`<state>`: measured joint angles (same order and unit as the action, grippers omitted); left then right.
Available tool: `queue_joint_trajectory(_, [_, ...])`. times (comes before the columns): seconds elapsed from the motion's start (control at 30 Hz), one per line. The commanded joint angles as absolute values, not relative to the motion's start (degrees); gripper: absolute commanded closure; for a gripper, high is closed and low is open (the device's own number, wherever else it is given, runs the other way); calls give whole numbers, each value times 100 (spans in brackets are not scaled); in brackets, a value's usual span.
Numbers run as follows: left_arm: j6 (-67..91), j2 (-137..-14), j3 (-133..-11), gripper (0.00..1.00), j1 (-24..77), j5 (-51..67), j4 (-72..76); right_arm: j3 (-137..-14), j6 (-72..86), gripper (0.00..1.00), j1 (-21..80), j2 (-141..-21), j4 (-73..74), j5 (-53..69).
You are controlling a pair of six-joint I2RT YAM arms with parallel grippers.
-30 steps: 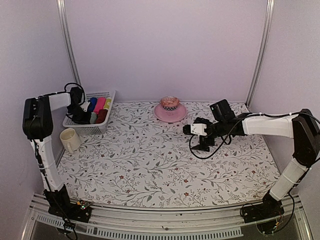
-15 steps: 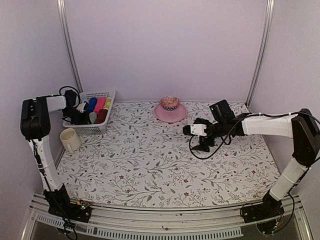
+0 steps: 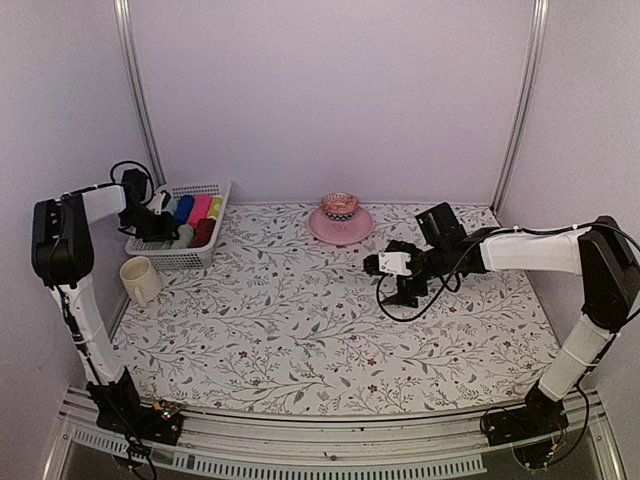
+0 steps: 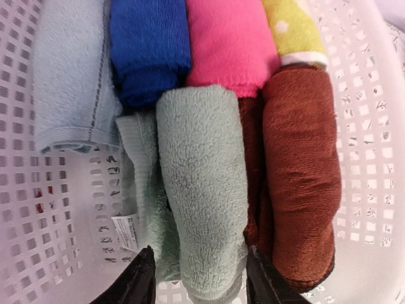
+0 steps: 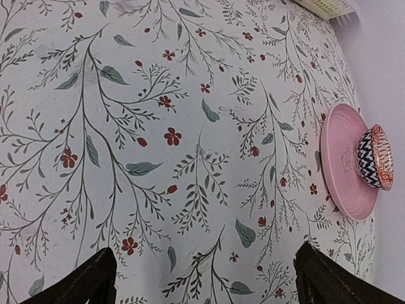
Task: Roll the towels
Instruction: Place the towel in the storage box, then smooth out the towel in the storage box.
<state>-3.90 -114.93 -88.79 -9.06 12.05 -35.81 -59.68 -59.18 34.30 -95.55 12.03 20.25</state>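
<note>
Two rolled towels lie side by side in a white basket (image 4: 373, 126): a sage green towel (image 4: 202, 190) and a dark red-brown towel (image 4: 300, 177) to its right. My left gripper (image 4: 202, 282) hovers over the near end of the green roll, its jaws apart on either side without squeezing it. In the top view the left gripper (image 3: 160, 222) sits at the basket's (image 3: 200, 186) left edge. My right gripper (image 5: 202, 282) is open over the bare floral table cover (image 5: 158, 126), holding nothing; the top view puts the right gripper (image 3: 392, 280) right of centre.
More rolls fill the basket's far half: pale blue (image 4: 69, 69), blue (image 4: 149, 44), pink (image 4: 231, 41) and yellow (image 4: 294, 28). A cream mug (image 3: 140, 279) stands in front of the basket. A pink plate (image 3: 340, 225) with a patterned bowl (image 3: 340, 206) sits at the back centre.
My left gripper has opened off the green roll and risen a little above it. The right arm has barely moved.
</note>
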Motion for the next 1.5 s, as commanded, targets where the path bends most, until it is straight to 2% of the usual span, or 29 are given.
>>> queue_joint_trajectory(0.0, [-324,-10936,-8765,51,-854,1015,-3331,-6076,-5922,1,3521,-9700,1257,2021])
queue_joint_trajectory(0.13, [-396,-11007,-8799,54,-764,1114,-3305,-6081,-5941,1,3568,-9719,1257,1955])
queue_joint_trajectory(0.2, [-454,-11086,-8819,60,-662,1202,-3298,-6081,-5950,1,3577,-9732,1256,1923])
queue_joint_trajectory(0.3, [-534,-11212,-8893,77,-504,1323,-3300,-6090,-5950,1,3586,-9744,1257,1895])
queue_joint_trajectory(0.4, [-580,-11605,-9044,84,-387,1442,-3419,-6091,-5958,1,3603,-9746,1257,1881])
queue_joint_trajectory(0.7, [-523,-11945,-9124,84,-341,811,-3461,-6082,-5974,1,3621,-9737,1248,1872])
queue_joint_trajectory(1.47, [-406,-11334,-8393,83,-750,437,-2613,-6069,-5992,1,3655,-9808,1259,1890])
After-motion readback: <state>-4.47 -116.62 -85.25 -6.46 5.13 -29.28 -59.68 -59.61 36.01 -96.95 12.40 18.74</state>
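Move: The rolled green towel lies in the storage box just under the left hand, its near end between the half-open fingers, its middle about 5 cm ahead, 1 cm right and 4 cm below. Some 7 cm to the right of it is the brown roll, level with it. The pink and blue rolls lie about 13 cm beyond the green one, some 3 cm right and 2 cm left of it. From the right hand the green towel is roughly 57 cm left, 20 cm ahead and 7 cm lower. Up about 4 cm off the green roll's near end, the left hand swings some 5 cm right while its half-open fingers close nearly shut, then sinks about 6.5 cm between the green and brown rolls. Staying low, it sweeps 5 cm back left, closed fingertips pushing against the green roll's right side. ##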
